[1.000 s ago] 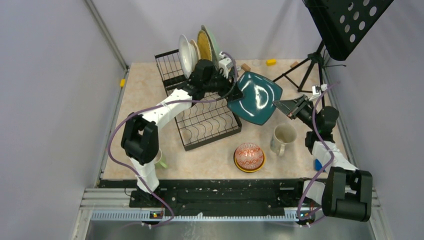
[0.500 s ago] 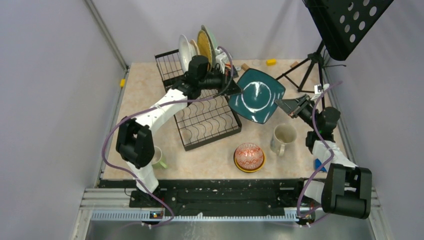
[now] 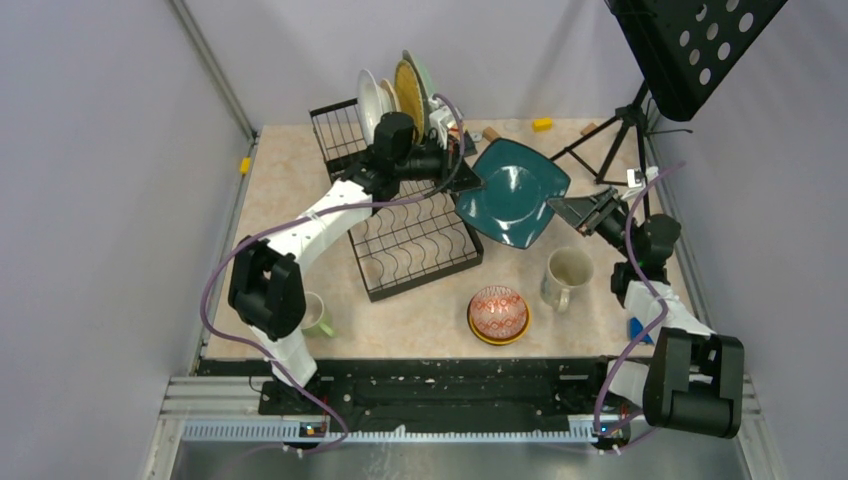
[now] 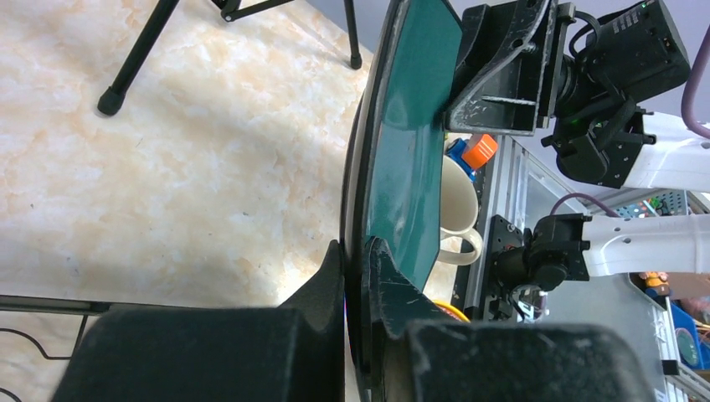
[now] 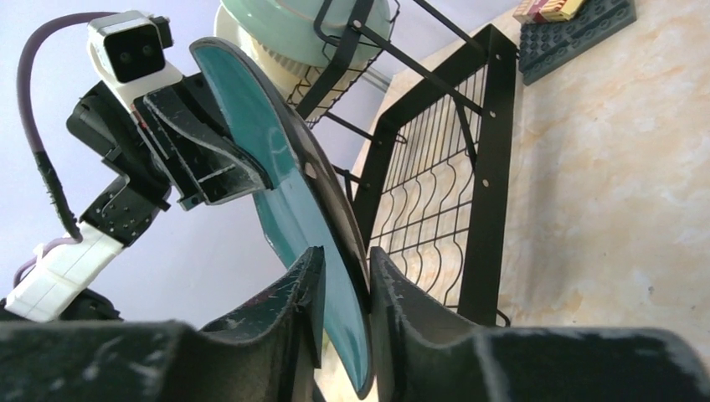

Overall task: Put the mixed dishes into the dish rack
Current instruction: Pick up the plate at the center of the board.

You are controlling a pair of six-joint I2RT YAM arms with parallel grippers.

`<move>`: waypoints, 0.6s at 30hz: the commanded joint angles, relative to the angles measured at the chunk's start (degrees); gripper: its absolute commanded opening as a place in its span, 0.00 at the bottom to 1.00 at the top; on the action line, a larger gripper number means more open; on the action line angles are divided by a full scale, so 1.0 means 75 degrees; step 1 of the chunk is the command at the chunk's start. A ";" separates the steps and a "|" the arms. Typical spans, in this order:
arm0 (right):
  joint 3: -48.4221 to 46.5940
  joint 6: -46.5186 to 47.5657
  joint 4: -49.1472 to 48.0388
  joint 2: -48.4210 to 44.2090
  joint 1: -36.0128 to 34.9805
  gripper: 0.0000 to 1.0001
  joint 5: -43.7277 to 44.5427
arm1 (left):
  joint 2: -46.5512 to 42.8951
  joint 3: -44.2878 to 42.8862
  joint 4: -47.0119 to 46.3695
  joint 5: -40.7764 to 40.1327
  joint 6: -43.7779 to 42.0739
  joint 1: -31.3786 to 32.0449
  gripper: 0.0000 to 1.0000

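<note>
The dark teal plate hangs in the air just right of the dish rack, tilted on edge between both arms. My left gripper is shut on its left rim, one finger on each face. My right gripper straddles the opposite rim with its fingers slightly apart, a thin gap beside the plate. Four plates stand in the rack's raised section. A cream mug, a red-patterned bowl nested in a yellow-orange one, and a light-green mug sit on the table.
A black tripod music stand rises at the back right, close behind my right arm. Small toy blocks lie along the far edge. A blue toy car sits by the right arm's base. The rack's flat wavy tray holds nothing.
My left gripper closed on the plate's left rim and lifted slightly with it. My right gripper's jaws have loosened from the plate's other rim.
</note>
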State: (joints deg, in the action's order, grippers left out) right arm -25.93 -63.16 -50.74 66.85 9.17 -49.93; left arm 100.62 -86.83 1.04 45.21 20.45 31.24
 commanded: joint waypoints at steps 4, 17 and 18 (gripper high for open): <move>-0.0346 -0.0368 -0.0943 -0.0229 -0.0083 0.40 -0.0221 | -0.0642 0.0007 -0.1098 0.0392 0.0108 0.0066 0.00; -0.0387 -0.0222 -0.0993 0.0056 -0.0742 0.52 0.0013 | -0.0908 0.0530 -0.2733 0.0635 0.1356 -0.0234 0.00; -0.0412 -0.0201 -0.0962 0.0089 -0.0796 0.52 0.0048 | -0.0925 0.0552 -0.2735 0.0663 0.1338 -0.0239 0.00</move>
State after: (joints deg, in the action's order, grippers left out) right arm -26.04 -65.63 -54.50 66.87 5.28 -50.41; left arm 99.48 -82.06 -7.40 46.83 26.98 29.95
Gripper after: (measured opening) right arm 0.516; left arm 0.059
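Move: The dark green plate hangs in the left hand's pinch; its middle lies about 7 cm left of the right hand and 2 cm ahead, near its height. From the right hand, the mug is some 10 cm back, 7 cm right and 20 cm down; the patterned bowl about 18 cm back, 7 cm left. From the left hand, the dish rack's lower bay is level, some 12 cm left and 25 cm below; the white plate in it stands about 16 cm ahead, 19 cm left. The plate's right rim comes free of the right hand's pinch as those fingers, already loosening, open on to about half. Kept astride the rim, the right hand slides some 2.5 cm left towards the left hand, easing about 1 cm up and back and turning slightly counter-clockwise. The left hand keeps its pinch nearly in place, tilting about 5 degrees. ##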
